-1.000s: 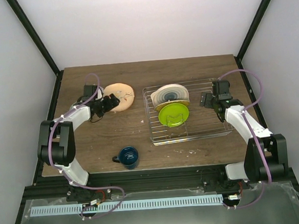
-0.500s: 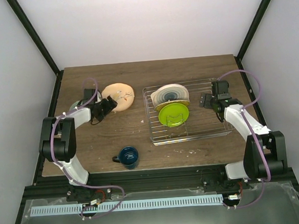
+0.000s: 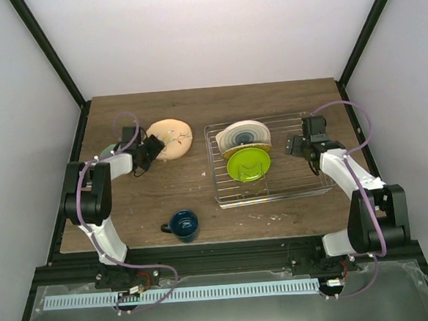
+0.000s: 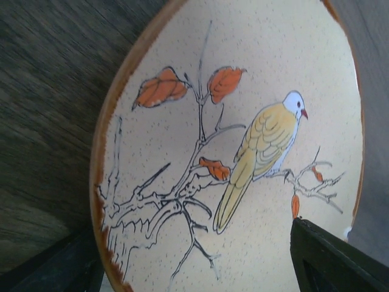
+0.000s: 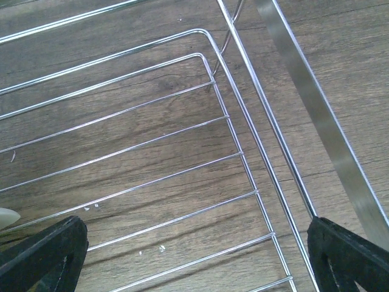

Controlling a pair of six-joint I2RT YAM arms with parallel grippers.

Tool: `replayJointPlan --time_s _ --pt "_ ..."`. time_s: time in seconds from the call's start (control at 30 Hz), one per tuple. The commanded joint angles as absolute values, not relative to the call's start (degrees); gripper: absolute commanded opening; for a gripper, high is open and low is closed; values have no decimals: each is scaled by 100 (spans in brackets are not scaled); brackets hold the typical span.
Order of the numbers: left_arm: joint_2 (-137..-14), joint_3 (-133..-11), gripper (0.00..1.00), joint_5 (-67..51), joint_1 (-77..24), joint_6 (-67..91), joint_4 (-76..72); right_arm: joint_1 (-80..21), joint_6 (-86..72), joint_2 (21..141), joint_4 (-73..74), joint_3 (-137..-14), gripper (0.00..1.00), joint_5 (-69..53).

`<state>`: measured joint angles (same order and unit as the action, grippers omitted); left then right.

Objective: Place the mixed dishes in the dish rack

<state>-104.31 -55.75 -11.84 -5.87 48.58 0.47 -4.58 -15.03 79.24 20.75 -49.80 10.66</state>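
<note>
The tan plate (image 3: 173, 138) with a bird drawing (image 4: 255, 109) lies flat at the back left of the table. My left gripper (image 3: 149, 149) is at its left rim, open. One finger (image 4: 58, 267) sits outside the rim and the other (image 4: 334, 261) over the plate's face (image 4: 194, 255). The dish rack (image 3: 311, 179) holds the cream plate with teal rings (image 3: 243, 134), a yellow-orange plate (image 3: 230, 153) and a lime green plate (image 3: 246, 163), all on edge. My right gripper (image 3: 296, 144) hangs open over the rack's empty right wires (image 5: 182, 201). The dark blue mug (image 3: 183, 223) stands near the front.
A pale mint bowl (image 3: 108, 149) peeks out behind my left arm. Black frame posts (image 3: 77, 141) run along both table sides. Small white crumbs (image 3: 273, 216) lie in front of the rack.
My left arm's elbow has swung slightly away from the left edge while its gripper stayed at the tan plate's rim, jaws slightly narrower. The right arm has barely moved.
</note>
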Motion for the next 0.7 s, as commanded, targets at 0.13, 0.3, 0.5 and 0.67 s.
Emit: replayJointPlan --time_s 0.13,0.3,0.5,0.67 --pt "-10614 -5519 72 -513 -556 5338 -171 -404 -1450 8014 2088 -5158 100 1193" --pt "-10624 -5373 60 -289 -555 5507 -364 -404 -1450 8025 2087 -5159 100 1194" --pt "-10903 -5539 55 -418 -570 5508 -441 -404 -1451 8041 2083 -5159 100 1182" --pt "-11040 -5565 45 -455 -578 5561 -587 -404 -1450 8051 2081 -5159 100 1191"
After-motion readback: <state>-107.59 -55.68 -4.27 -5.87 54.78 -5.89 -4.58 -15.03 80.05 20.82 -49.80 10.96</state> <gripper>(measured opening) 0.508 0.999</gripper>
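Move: The beige plate with the bird lies almost flat just beyond the left hand, its middle some 5 cm ahead, 6 cm to the right and about 3 cm below; its near-left rim already runs between the open fingers. The green bowl stands about 15 cm to this hand's left and 1 cm back, and the blue mug some 25 cm back and 9 cm right. From the right hand, the plate is about 11 cm ahead, 42 cm left and 11 cm below. Leftward first by about 2 cm, then forward by roughly as much in all, the left hand eases round the plate's near-left rim, sinking about 1 cm and turning some 10 degrees counter-clockwise. Its fingers close from nearly wide to about half open, one outside the rim and the other over the painted face; a firm pinch isn't visible yet. ##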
